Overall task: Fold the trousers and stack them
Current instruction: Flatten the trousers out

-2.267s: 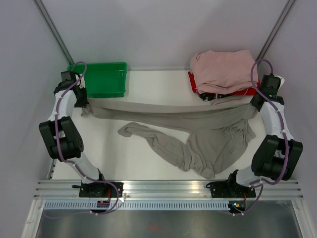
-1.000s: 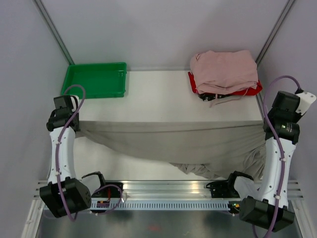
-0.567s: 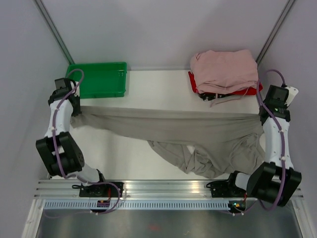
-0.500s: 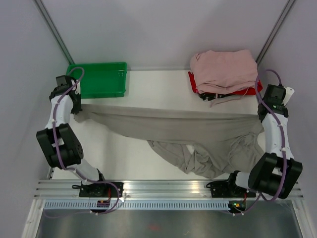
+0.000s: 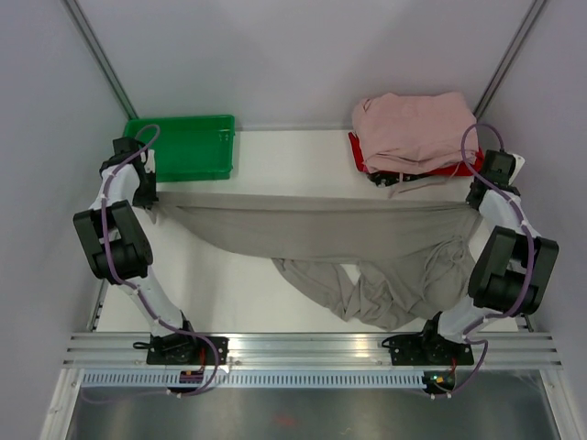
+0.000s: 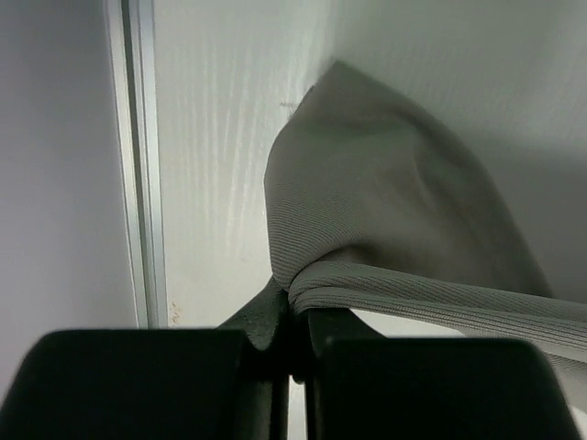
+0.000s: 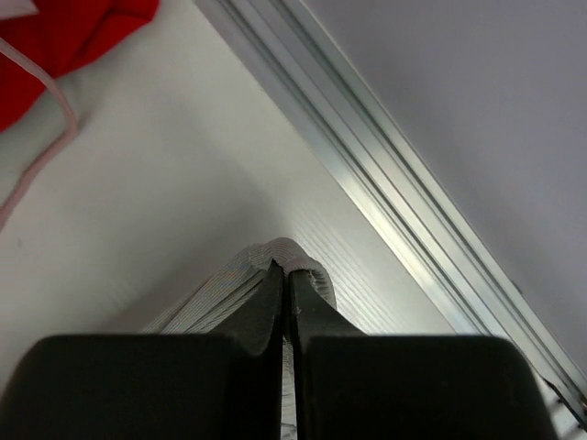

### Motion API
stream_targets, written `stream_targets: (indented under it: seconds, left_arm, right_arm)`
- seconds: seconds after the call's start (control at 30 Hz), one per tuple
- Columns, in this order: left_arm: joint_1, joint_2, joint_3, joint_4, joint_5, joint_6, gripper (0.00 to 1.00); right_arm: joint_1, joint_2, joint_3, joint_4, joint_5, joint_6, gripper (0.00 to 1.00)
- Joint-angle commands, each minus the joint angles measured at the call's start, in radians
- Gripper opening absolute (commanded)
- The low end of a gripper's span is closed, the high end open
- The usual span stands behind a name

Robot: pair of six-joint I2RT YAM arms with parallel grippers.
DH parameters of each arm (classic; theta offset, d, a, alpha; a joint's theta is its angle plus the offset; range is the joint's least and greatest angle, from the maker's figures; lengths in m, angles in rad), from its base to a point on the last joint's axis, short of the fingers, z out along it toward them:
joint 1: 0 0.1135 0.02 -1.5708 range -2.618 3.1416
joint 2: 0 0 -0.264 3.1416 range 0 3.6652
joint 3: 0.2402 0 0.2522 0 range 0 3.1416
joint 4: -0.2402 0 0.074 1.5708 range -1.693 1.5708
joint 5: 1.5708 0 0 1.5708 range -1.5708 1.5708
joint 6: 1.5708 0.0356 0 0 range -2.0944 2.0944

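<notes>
The taupe trousers (image 5: 321,229) hang stretched between my two arms across the table, their upper edge taut from left to right. The rest sags and bunches on the table (image 5: 367,293) near the front right. My left gripper (image 5: 151,197) is shut on the trousers' left end, and the ribbed fabric (image 6: 385,211) bulges out of its closed tips (image 6: 295,316). At the right end my right gripper (image 5: 470,203) is shut on the other end, a fold of cloth (image 7: 293,252) wrapped over its tips (image 7: 286,275).
A green tray (image 5: 188,147) stands at the back left, close behind my left gripper. A heap of pale pink garments (image 5: 413,128) rests on red and black cloth (image 5: 359,154) at the back right. The table's metal side rails (image 7: 404,202) run close beside both grippers.
Both arms have carried the trousers back toward the rear of the table and lowered them. The free leg and seat now lie crumpled on the table.
</notes>
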Motion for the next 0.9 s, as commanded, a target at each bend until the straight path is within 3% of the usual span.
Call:
stream_targets:
  seconds: [0.0, 0.27, 0.5, 0.6, 0.87]
  left_arm:
    - [0.016, 0.025, 0.097, 0.059, -0.043, -0.057, 0.02]
    - [0.005, 0.197, 0.309, -0.114, -0.022, -0.157, 0.05]
    - [-0.020, 0.101, 0.301, -0.169, -0.090, -0.117, 0.02]
    - [-0.020, -0.021, 0.234, -0.182, -0.129, -0.068, 0.02]
    - [-0.020, -0.365, 0.002, -0.180, -0.153, 0.060, 0.02]
  right_arm:
    - [-0.011, 0.057, 0.097, 0.168, -0.050, 0.003, 0.00]
    - [0.029, 0.333, 0.366, 0.131, -0.135, -0.065, 0.00]
    - [0.050, 0.415, 0.461, 0.087, -0.049, -0.067, 0.00]
    - [0.050, 0.343, 0.386, 0.099, 0.014, -0.050, 0.00]
    - [0.050, -0.088, 0.093, 0.044, 0.139, 0.052, 0.00]
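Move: Around 26 cm to the left of the right hand, 22 cm back and 10 cm below, sits the middle of the trousers' loose folds; the pink pile stands roughly 18 cm ahead and 14 cm to its left. From the left hand those folds are about 56 cm to the right and 22 cm back, some 7 cm lower, and the green tray is about 13 cm ahead and 6 cm to the right. Both hands already pinch opposite ends of the far edge. Keeping the trousers' far edge pinched at both ends, the two hands swing it forward over the table, the right about 13 cm and the left only some 5 cm, then both reverse, pulling back and rising. The left ends well higher, close to 10 cm up, the right about half that; the right wrist turns some 10 degrees counter-clockwise on the way out and partly unwinds. ##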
